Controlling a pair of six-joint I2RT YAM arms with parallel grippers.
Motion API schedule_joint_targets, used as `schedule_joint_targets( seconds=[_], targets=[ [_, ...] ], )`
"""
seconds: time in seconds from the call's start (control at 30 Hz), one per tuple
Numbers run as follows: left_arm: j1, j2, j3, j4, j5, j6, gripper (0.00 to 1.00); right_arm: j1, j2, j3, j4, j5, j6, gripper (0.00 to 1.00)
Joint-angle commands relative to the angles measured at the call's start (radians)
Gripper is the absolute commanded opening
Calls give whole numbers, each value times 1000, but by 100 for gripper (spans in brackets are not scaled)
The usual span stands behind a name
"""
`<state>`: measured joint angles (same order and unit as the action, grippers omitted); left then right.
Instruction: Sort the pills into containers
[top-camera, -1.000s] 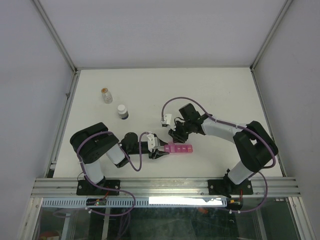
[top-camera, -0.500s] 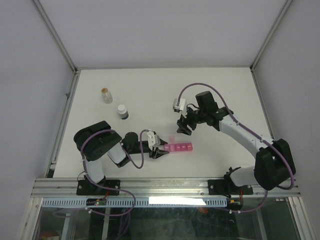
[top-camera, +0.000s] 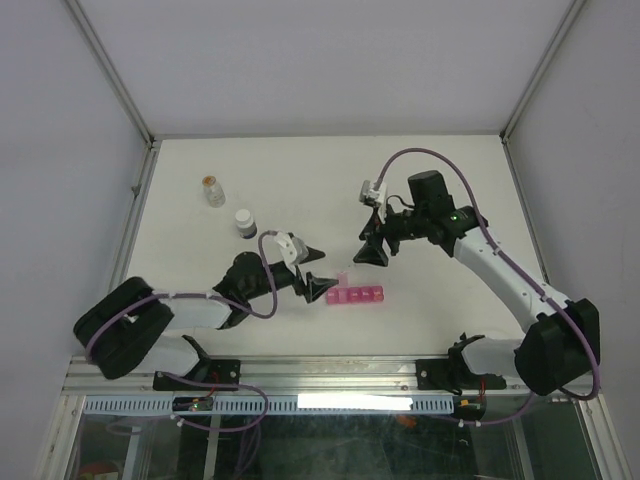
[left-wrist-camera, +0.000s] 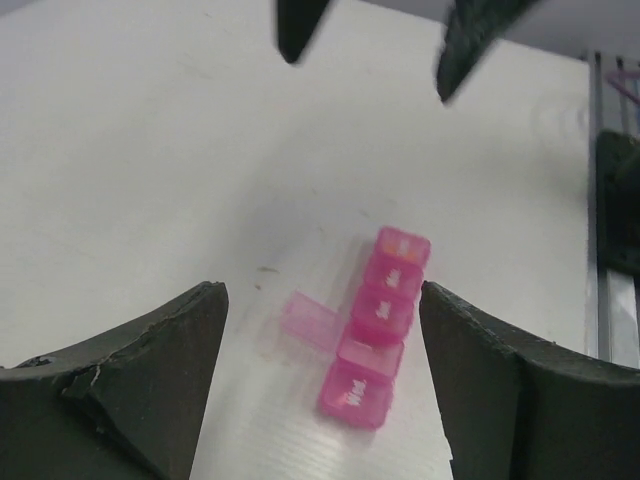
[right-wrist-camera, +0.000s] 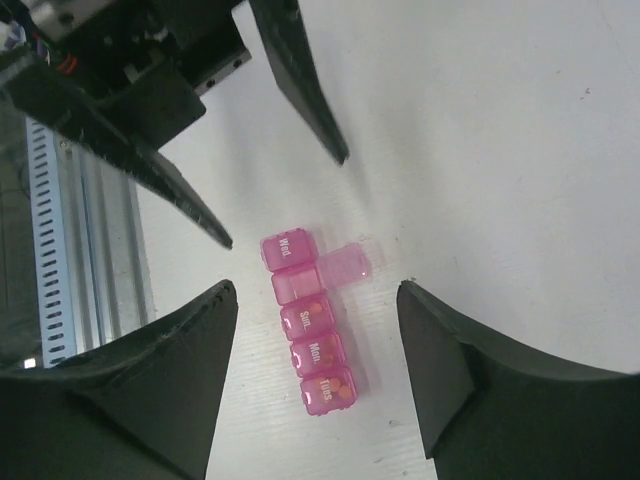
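Note:
The pink pill-organiser strip, the containers (top-camera: 357, 295), lies flat on the white table between both arms. One lid (right-wrist-camera: 345, 265) stands flipped open beside the "Wed" end, and no pill shows in that compartment. Orange pills (right-wrist-camera: 338, 390) show through the closed Tues lid. My left gripper (top-camera: 312, 268) hovers open just left of the strip (left-wrist-camera: 378, 325), touching nothing. My right gripper (top-camera: 375, 250) hangs open above and behind the strip (right-wrist-camera: 308, 325), with nothing between its fingers.
A small clear bottle with orange-brown contents (top-camera: 213, 190) and a white-capped dark bottle (top-camera: 245, 222) stand at the back left. The metal rail (top-camera: 330, 375) runs along the table's near edge.
My right gripper opened and drew back from the strip, leaving one lid flipped open. My left gripper let go of the strip's left end, opened wide and backed off.

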<state>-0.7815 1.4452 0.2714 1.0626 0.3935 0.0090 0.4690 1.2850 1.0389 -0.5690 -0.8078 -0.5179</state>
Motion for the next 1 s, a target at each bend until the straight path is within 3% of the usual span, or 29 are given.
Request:
schedule_joint_targets(
  seconds=[0.0,0.23,0.47,0.73,0.97],
  targets=[
    [76,-222,206,-513,-211,-198,79,-110,-74,5,47,-156,101,68],
    [382,-309,379,-771,-186,-392,86,-166,-129,-53,72,-197,117,69],
    [563,-209,583,-967,-319,-360,85,-165,-137,-59,72,-179,120,69],
    [664,-11,712,-992,-436,-342,83,-165,-139,-68,80,-170,126,69],
    [752,229,935,-1118,-509,-300,81,-164,-144,-78,91,-172,135,69]
  ],
)
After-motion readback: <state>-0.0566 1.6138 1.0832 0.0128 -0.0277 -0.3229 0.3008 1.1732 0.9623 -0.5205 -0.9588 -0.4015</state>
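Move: The glass jar stands about 28 cm ahead of the left hand and 31 cm to its left, some 6 cm lower. The white bottle is nearer, roughly 18 cm ahead and 22 cm left; the pink pill box lies about 7 cm right and 2 cm back, 9 cm below. From the right hand the jar is some 26 cm ahead and 41 cm left, 14 cm down. The open left hand sweeps about 37 cm forward-left towards the glass jar, turning counter-clockwise; the right eases right. ##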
